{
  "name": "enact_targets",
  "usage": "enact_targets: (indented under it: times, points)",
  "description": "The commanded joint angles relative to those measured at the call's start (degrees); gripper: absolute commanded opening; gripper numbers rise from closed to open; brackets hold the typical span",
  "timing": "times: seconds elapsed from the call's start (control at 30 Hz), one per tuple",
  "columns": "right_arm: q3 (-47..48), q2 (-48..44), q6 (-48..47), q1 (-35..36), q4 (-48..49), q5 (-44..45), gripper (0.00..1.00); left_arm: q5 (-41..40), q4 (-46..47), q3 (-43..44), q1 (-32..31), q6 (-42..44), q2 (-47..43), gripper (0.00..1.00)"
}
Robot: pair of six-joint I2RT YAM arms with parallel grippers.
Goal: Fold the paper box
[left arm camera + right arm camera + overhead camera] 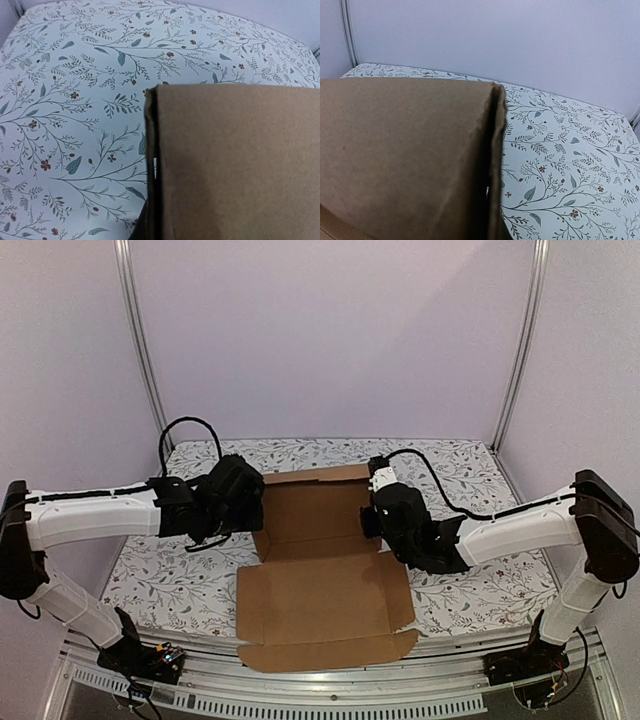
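Observation:
The paper box (320, 590) lies in the middle of the table, brown and unprinted. Its wide front panel is flat, and its back part has raised side walls. My left gripper (258, 502) is at the left side wall and shut on it. In the left wrist view the cardboard (240, 160) fills the right half and hides the fingers. My right gripper (372, 515) is shut on the right side wall. The right wrist view shows that doubled-over wall (405, 155) edge-on, covering the fingers.
A floral cloth (160, 580) covers the table on both sides of the box. Metal frame posts (140, 340) stand at the back corners before lilac walls. A metal rail (330, 685) runs along the near edge, and the box's front flap reaches it.

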Motion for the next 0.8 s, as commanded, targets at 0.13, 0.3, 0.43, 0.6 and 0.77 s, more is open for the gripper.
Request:
enact_targets:
  times: [0.13,0.3,0.43,0.6,0.77]
  points:
    - [-1.97,3.39,0.43,2.36,10.44,1.26,0.0,-5.57,-1.11,1.78,-2.72,-2.15,1.58,0.03]
    - [-2.6,4.13,0.65,2.4,10.88,1.53,0.0,-4.31,2.27,-1.55,-2.85,-0.79,0.66,0.17]
    - [-2.74,4.6,1.2,2.39,11.02,1.71,0.0,-1.26,6.47,-4.61,-2.92,0.19,0.0,0.27]
    - [-2.92,5.02,2.89,2.39,10.85,2.13,0.0,-1.49,10.2,-9.24,-3.34,-1.1,-1.1,0.34]
    - [-2.57,5.1,5.37,2.4,8.89,2.41,0.0,-4.14,13.89,-13.44,-4.34,-2.09,-2.5,0.37]
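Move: My left fingers are shut on the raised wall's left corner, and my right fingers pinch its right corner, so both corners sit at the hand points. From my left hand, the top strip's middle is about 4 cm ahead, 11 cm right and 2 cm up. The flat panel's middle is some 16 cm back, 12 cm right and 14 cm below that hand, or about 19 cm back, 10 cm left and 15 cm below my right. I loosen my left fingers from their pinch on the left corner to about a third open, then sink that hand roughly 4 cm and draw it back some 2 cm, fingers still around the doubled cardboard edge. My right hand keeps its corner pinched and eases down about 2 cm, with hardly any turn in either wrist. ##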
